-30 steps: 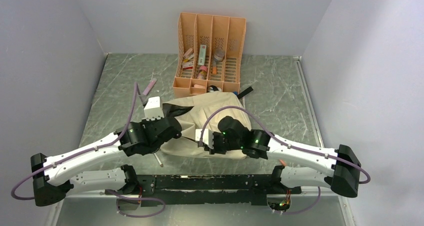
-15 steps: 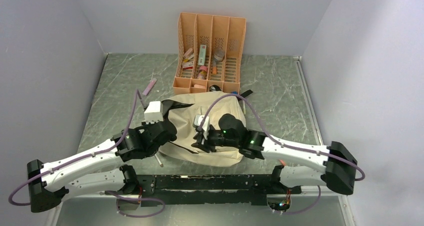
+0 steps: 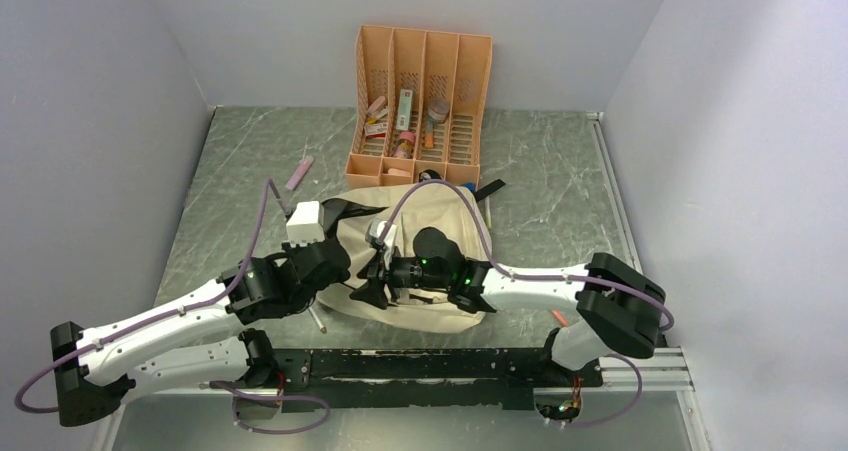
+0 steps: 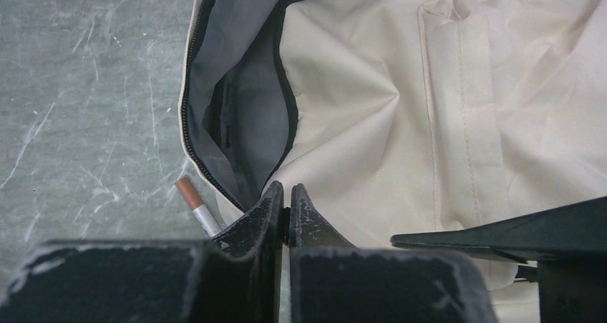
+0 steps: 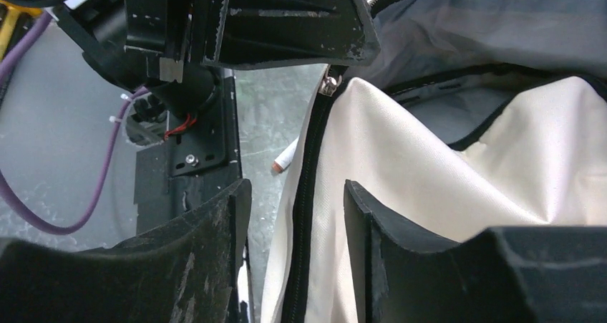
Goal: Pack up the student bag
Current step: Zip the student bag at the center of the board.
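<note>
The student bag (image 3: 435, 226), cream fabric with black zipper trim and grey lining, lies at the table's middle, its opening (image 4: 236, 115) gaping at the left edge. My left gripper (image 4: 286, 207) is shut, its tips pinching the bag's rim by the zipper; the metal zipper pull (image 5: 329, 85) hangs right under those tips. My right gripper (image 5: 297, 194) is open, and its two fingers straddle the black zipper strip (image 5: 308, 215) of the same rim without touching it. In the top view both grippers meet at the bag's near left corner, left gripper (image 3: 340, 271), right gripper (image 3: 368, 286).
A white pen with a brown end (image 4: 197, 207) lies on the table against the bag's rim. An orange slotted organiser (image 3: 420, 106) with small items stands behind the bag. A pink stick (image 3: 299, 173) lies at the far left. The arms' black base rail (image 3: 420, 363) runs along the near edge.
The right gripper has opened and travelled left across the bag to its rim beside the left gripper. The left gripper stayed shut and shifted only slightly.
</note>
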Controlling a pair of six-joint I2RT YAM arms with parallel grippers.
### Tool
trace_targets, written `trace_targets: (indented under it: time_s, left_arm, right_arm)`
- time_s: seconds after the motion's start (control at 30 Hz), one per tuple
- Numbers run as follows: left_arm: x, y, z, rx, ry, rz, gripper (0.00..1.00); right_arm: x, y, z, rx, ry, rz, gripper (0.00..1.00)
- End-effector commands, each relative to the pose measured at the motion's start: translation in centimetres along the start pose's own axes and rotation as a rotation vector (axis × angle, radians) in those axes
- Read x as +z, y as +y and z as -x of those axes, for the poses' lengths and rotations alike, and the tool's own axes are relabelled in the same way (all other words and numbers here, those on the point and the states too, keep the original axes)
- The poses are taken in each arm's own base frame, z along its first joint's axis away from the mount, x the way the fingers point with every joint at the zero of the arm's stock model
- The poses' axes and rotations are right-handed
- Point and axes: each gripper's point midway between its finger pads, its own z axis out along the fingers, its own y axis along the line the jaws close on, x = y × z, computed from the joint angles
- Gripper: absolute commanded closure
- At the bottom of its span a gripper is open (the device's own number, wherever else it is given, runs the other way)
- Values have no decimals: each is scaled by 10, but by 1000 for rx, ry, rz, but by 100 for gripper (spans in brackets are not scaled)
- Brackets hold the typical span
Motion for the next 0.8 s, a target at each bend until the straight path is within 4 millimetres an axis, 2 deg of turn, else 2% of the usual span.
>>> trace_targets:
  time_s: [0.0, 0.13, 0.3, 0.37, 0.63, 0.77]
  left_arm:
    - [1, -5, 4, -33, -17, -22, 95]
    - [0, -5, 5, -31, -19, -24, 95]
    - [0, -7, 6, -39, -22, -31, 95]
    - [0, -7, 6, -43, -21, -32, 95]
    - [4, -11, 7, -60, -41, -38, 95]
    - [5, -12, 12, -61, -61, -34, 95]
  right_arm:
    - [11, 11, 29, 21, -111, 66, 45]
    - [18, 12, 20, 37, -89, 87, 45]
    - [20, 4, 6, 26, -62, 57, 48]
    - [20, 3, 1, 21, -47, 52, 54]
    - [12, 11, -12, -11, 8, 99, 98]
    - [4, 15, -21, -31, 37, 118, 100]
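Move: The zip strip at the bag's near left edge passes just beyond the right fingertips: about 1 cm left, 1 cm back and 2 cm below them. The zip pull is some 6 cm left and 2 cm ahead of the right hand, roughly level. The bag's open mouth lies about 9 cm ahead and 5 cm left, slightly lower. From the left hand, the strip to be gripped is some 6 cm right, 6 cm back and 3 cm below. Ease the open right gripper down about 2 cm and left some 1.5 cm onto the zip strip, short of the zip pull; then shut its half-open fingers fully to pinch the strip, still sinking a little and drawing slightly back. Keep the left gripper shut on the bag's edge by the zip pull, almost still. ##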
